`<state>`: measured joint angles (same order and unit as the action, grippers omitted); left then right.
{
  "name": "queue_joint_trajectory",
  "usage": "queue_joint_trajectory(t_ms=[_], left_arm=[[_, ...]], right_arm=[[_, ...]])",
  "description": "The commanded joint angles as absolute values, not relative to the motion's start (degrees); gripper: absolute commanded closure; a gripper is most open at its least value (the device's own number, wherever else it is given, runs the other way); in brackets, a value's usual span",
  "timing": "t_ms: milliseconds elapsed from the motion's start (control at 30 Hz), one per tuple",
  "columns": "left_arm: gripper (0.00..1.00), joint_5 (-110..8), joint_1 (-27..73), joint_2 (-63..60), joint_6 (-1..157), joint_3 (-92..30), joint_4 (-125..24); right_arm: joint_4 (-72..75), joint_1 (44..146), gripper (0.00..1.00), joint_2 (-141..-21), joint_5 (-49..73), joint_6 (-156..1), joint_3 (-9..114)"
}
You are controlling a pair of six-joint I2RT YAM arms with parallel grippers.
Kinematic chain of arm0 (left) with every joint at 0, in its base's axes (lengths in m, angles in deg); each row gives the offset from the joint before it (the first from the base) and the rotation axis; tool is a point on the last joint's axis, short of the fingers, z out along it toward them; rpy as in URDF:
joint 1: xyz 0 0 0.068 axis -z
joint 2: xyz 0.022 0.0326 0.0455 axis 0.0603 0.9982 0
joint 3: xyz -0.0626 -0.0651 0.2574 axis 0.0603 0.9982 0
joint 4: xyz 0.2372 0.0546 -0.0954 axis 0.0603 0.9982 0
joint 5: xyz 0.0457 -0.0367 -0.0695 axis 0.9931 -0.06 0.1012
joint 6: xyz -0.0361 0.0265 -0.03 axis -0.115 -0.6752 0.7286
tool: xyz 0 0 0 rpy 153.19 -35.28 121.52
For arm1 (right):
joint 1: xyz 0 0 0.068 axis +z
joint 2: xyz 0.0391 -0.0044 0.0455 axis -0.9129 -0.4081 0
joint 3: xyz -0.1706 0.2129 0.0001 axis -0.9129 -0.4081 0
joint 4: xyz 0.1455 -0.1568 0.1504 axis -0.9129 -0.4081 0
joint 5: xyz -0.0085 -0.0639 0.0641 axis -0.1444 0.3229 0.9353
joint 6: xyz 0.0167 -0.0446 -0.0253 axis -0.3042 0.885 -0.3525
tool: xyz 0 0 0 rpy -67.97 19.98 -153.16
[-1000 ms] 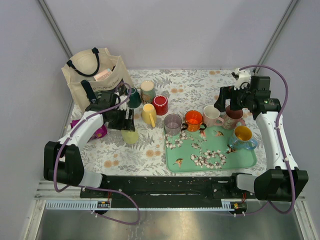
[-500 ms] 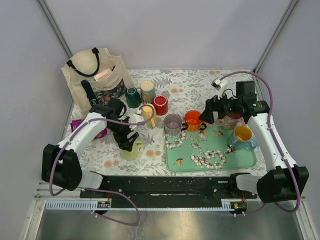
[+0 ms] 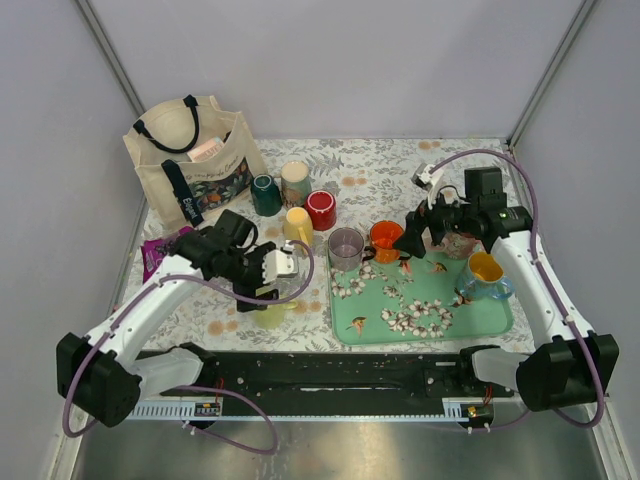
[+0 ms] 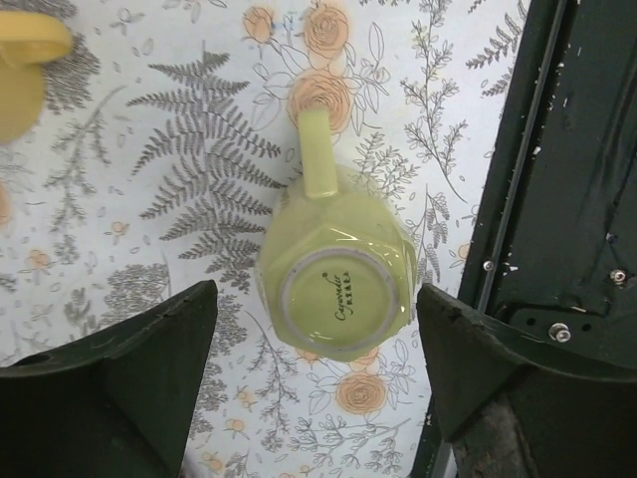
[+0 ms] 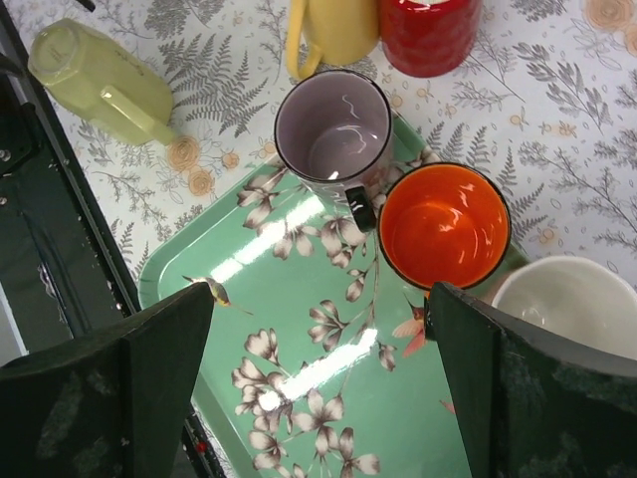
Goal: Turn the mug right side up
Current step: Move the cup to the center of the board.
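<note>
A light green mug (image 4: pixel 336 284) stands upside down on the floral tablecloth, its printed base facing up and its handle pointing right, along the near rail. In the top view the green mug (image 3: pixel 268 316) sits close to the front edge. My left gripper (image 4: pixel 317 294) hovers right above it, open, with a finger on each side and touching nothing. My left gripper (image 3: pixel 274 272) partly hides the mug from above. My right gripper (image 5: pixel 320 294) is open and empty over the green tray (image 5: pixel 299 398), next to the orange mug (image 5: pixel 443 224).
The tray (image 3: pixel 500 325) holds a purple mug (image 3: pixel 346 245), the orange mug (image 3: pixel 386 238), a white mug (image 5: pixel 567 299) and a blue mug (image 3: pixel 485 270). Yellow (image 3: pixel 297 225), red (image 3: pixel 321 208) and dark green (image 3: pixel 266 193) mugs stand behind. A tote bag (image 3: pixel 190 150) is at the back left. The black rail (image 4: pixel 567 199) lies beside the mug.
The left gripper and the green mug have shifted toward the front edge, and the jaws now stand clear of the mug. The right gripper has swung left over the tray.
</note>
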<state>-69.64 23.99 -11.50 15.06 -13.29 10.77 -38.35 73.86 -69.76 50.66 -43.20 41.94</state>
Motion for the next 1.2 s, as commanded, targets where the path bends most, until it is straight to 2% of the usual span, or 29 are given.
queue_joint_trajectory(t_ms=[0, 200, 367, 567, 767, 933, 1167], left_arm=[[0.15, -69.64, 24.05, -15.23, 13.42, -16.18, 9.09], [0.12, -66.83, 23.79, -19.17, 19.55, -21.98, 9.89], [0.12, -59.89, 23.26, -22.17, 39.04, -23.04, 2.25], [0.14, -60.58, 15.98, -24.45, 55.32, -23.57, -1.10], [0.14, -57.86, 12.20, -28.67, 55.60, -22.61, -2.85], [0.14, -60.48, 7.45, -31.31, 57.89, -20.59, -4.09], [0.16, -62.69, 3.93, -33.95, 59.03, -19.09, -3.74]], right_arm=[[-35.33, 76.54, 0.00, -70.99, 52.86, -40.43, 42.19], [-34.00, 87.95, 0.00, -75.12, 49.62, -34.47, 44.11], [-35.50, 97.98, 0.00, -82.40, 46.29, -27.60, 49.29], [-38.65, 107.56, 0.13, -94.88, 45.13, -22.87, 58.08], [-41.66, 115.73, 0.23, -104.82, 43.12, -21.26, 63.10], [-31.74, 119.87, 0.24, -108.17, 39.08, -28.46, 61.26], [-30.67, 120.93, 0.27, -114.32, 37.23, -30.75, 65.12]])
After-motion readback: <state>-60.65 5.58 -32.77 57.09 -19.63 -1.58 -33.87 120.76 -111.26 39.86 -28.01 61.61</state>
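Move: The pale green mug stands upside down, about 31 cm to the right gripper's left, some 10 cm back and 16 cm below. From the right gripper, the grey mug is about 13 cm left and 3 cm ahead, the orange mug 4 cm left and 5 cm ahead, and the yellow mug 24 cm left and 8 cm ahead, all about 16 cm below. From the left gripper, the green mug is some 6 cm below, 2 cm right and 1 cm back. Sweep the right gripper about 25 cm left, sinking some 14 cm and drawing back 9 cm, over the tray to the handle side of the green mug; turn it some 50 degrees counter-clockwise, narrow its fingers partly, and stop short of the mug. Meanwhile lift the open left gripper clear, up, then left and forward, turning it counter-clockwise too. ##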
